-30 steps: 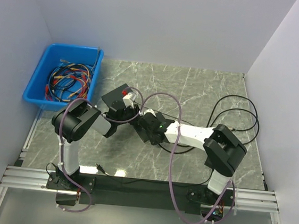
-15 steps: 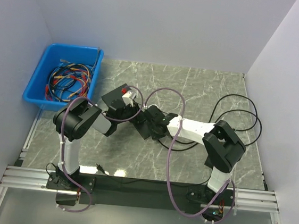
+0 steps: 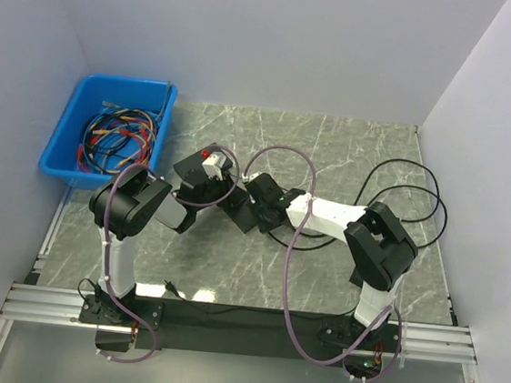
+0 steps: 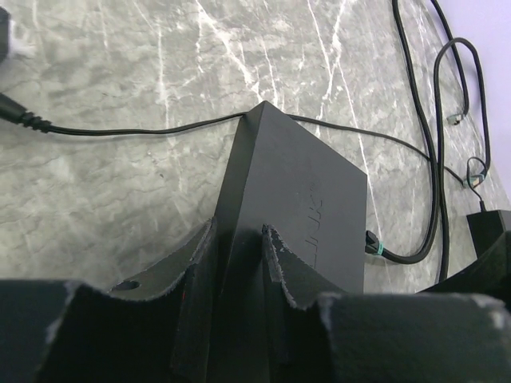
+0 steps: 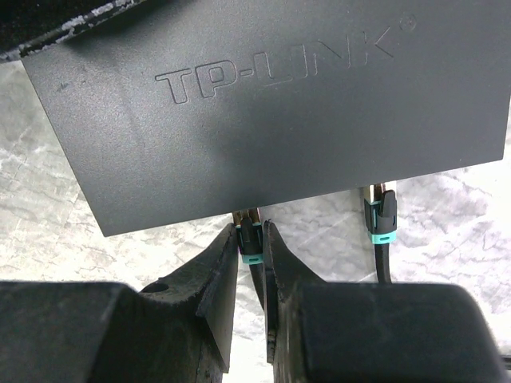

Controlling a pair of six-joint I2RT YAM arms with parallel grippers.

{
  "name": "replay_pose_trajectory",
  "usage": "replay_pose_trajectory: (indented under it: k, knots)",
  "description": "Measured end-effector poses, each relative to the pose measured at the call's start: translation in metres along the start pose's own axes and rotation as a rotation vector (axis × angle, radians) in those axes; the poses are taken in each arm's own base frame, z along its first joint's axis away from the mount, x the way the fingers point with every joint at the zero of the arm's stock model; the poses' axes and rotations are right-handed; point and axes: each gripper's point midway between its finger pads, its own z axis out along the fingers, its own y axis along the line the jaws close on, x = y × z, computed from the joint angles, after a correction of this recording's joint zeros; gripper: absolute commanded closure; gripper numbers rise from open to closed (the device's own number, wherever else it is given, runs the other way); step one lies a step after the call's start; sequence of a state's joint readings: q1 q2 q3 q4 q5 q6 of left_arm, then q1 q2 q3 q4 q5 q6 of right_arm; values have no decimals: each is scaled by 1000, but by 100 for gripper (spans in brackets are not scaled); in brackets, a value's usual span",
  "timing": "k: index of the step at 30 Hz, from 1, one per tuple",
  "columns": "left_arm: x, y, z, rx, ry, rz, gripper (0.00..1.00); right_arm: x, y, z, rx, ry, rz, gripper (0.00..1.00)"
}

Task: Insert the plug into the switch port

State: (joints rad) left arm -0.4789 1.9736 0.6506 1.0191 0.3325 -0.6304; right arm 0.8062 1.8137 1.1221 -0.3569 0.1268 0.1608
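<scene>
The switch (image 5: 263, 104) is a flat black TP-LINK box, tilted off the marble table. My left gripper (image 4: 238, 239) is shut on one edge of the switch (image 4: 295, 207). My right gripper (image 5: 250, 235) is shut on the plug (image 5: 250, 239), a black connector with a teal band. The plug's tip sits at the switch's port edge, and how deep it is in stays hidden under the casing. A second teal-banded plug (image 5: 378, 215) is seated in a port to the right. In the top view both grippers (image 3: 222, 188) (image 3: 253, 200) meet at mid-table and hide part of the switch.
A blue bin (image 3: 125, 82) with several coloured cables stands at the back left. Black cable loops (image 3: 410, 199) lie on the right of the table. A thin black cable (image 4: 120, 132) runs behind the switch. A black adapter (image 4: 489, 227) lies at the right.
My right arm has moved away from its base, bringing the plug up to the switch. The left gripper has shifted only slightly with the switch.
</scene>
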Motion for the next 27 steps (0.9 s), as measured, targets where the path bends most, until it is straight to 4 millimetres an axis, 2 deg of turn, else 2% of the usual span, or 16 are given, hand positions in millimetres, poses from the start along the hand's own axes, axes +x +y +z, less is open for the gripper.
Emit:
replay_pose_trajectory:
  k: [10,13,19,27]
  knots:
    - [-11,17,-8,-47,-55,-8,76,-16,5,10,-47,36,-53,100]
    - [-12,22,-16,-83,-76,-23,76,-20,8,11,-74,27,-54,100]
    - [-8,29,-41,-150,-113,-77,78,-20,22,11,-153,-5,-50,100]
    - [12,27,-99,-258,-155,-178,77,-15,45,7,-261,-59,-72,100]
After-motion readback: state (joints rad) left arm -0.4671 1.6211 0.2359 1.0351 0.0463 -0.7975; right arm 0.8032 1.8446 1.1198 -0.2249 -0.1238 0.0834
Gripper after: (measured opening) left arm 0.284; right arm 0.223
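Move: The left gripper still pinches the switch's far long edge near its base-side end; the switch port taking the plug lies about 7 cm back and 7 cm to its right, roughly 1 cm lower. The second switch sits about 10 cm to the left gripper's left and 5 cm ahead. For the right gripper, with the plug in its fingers, that port is about 1 cm ahead and 2 cm left, level; a second plug stands in the same edge, some 5 cm ahead and 2 cm right. Swing the switch round with both hands: bring the left gripper left, at first a touch forward, then increasingly back towards the base, ending about 8 cm left and 6 cm back, turning some 20 degrees counter-clockwise on its edge grip. Let the right gripper follow left about half as far, turning and rolling slightly, its fingers kept shut on the plug at the port. ##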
